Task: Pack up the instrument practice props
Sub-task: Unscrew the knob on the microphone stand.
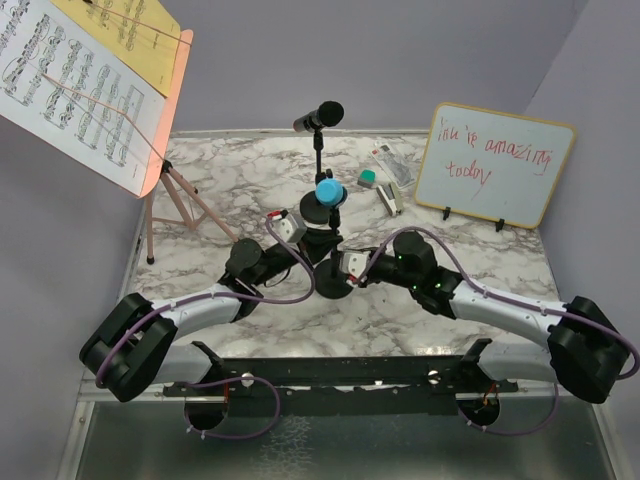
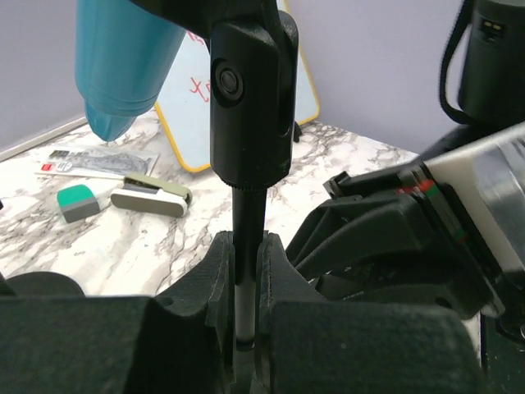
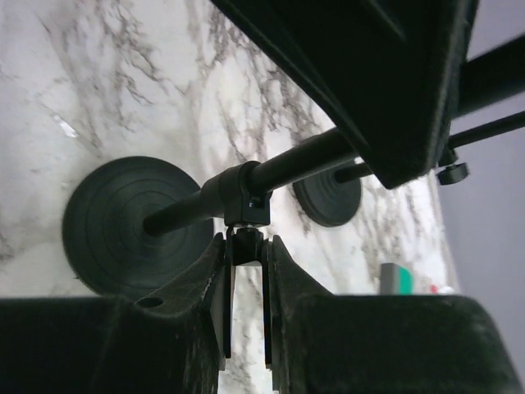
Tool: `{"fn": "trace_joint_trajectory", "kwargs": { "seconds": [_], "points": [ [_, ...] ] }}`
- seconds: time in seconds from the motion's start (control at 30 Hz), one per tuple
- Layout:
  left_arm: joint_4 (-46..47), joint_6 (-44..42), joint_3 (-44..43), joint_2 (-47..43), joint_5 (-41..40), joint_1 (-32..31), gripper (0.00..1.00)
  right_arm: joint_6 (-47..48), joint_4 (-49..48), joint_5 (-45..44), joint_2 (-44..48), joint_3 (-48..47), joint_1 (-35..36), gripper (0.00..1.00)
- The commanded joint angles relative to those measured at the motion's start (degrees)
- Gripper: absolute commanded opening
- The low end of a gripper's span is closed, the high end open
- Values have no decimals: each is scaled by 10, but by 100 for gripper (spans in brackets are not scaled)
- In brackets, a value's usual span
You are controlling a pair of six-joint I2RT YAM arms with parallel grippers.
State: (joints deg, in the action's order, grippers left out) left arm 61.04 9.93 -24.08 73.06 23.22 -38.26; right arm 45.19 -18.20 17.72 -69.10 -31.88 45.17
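The blue microphone (image 1: pixel 328 191) sits in a black clip (image 2: pixel 250 90) atop the near mic pole (image 2: pixel 246 213), whose round base (image 3: pixel 135 226) rests on the marble table. My left gripper (image 2: pixel 246 246) is shut on that pole's thin shaft just under the clip. My right gripper (image 3: pixel 248 246) is shut on the small clamp knob (image 3: pixel 247 240) lower on the same pole. Behind it a second pole (image 1: pixel 320 155) holds the black microphone (image 1: pixel 318 117), its base (image 3: pixel 328 197) close by. The pink music rack (image 1: pixel 165 130) with sheet-music pages (image 1: pixel 70 80) stands far left.
The wood-framed whiteboard (image 1: pixel 495 165) leans at the back right. A stapler (image 1: pixel 392 198), a green eraser (image 1: pixel 367 179) and a flat packet (image 1: pixel 390 160) lie behind the poles. The rack's tripod legs (image 1: pixel 175 205) spread over the table's left side.
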Motion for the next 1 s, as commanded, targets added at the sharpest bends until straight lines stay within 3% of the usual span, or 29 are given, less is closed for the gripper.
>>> {"fn": "trace_joint_trajectory", "kwargs": {
  "seconds": [0.0,0.3,0.53,0.63,0.7,0.8,0.87,0.97],
  "points": [
    [-23,27,-21,1,-56,1,0,194,-12,-135,-17,-13,36,0],
    [-64,29,-45,5,-91,7,0,524,-229,-235,-92,54,97,1],
    [-87,34,-58,1,-101,19,0,547,-299,-263,-149,51,134,0],
    [-93,20,-60,-4,-94,22,0,485,-299,-268,-145,48,141,0],
    [-97,4,-58,-9,-86,23,0,390,-285,-272,-126,38,141,4],
    [-117,-23,-62,-22,-64,24,0,207,-117,-268,-81,-24,138,38],
    [-123,-37,-60,-29,-52,24,0,96,-26,-251,-65,-63,130,48],
    [-127,-51,-59,-33,-36,24,0,-17,37,-195,-39,-69,118,62]
  ]
}}
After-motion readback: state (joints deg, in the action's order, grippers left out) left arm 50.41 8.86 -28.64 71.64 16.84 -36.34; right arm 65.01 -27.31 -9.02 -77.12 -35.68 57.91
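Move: The right fingers already pinch the knob, at their hand point. The left hand keeps hold of the microphone stand's pole, with the knob about 8 cm below it, some 3 cm to its right and 1 cm back. From the right hand, the stand's round base is about 12 cm below and 2 cm left, level ahead; the second stand's base is some 19 cm ahead, 5 cm left and 14 cm below. Right twists the knob about 50 degrees counter-clockwise seen along its fingers, then releases; left shifts the stand forward. ##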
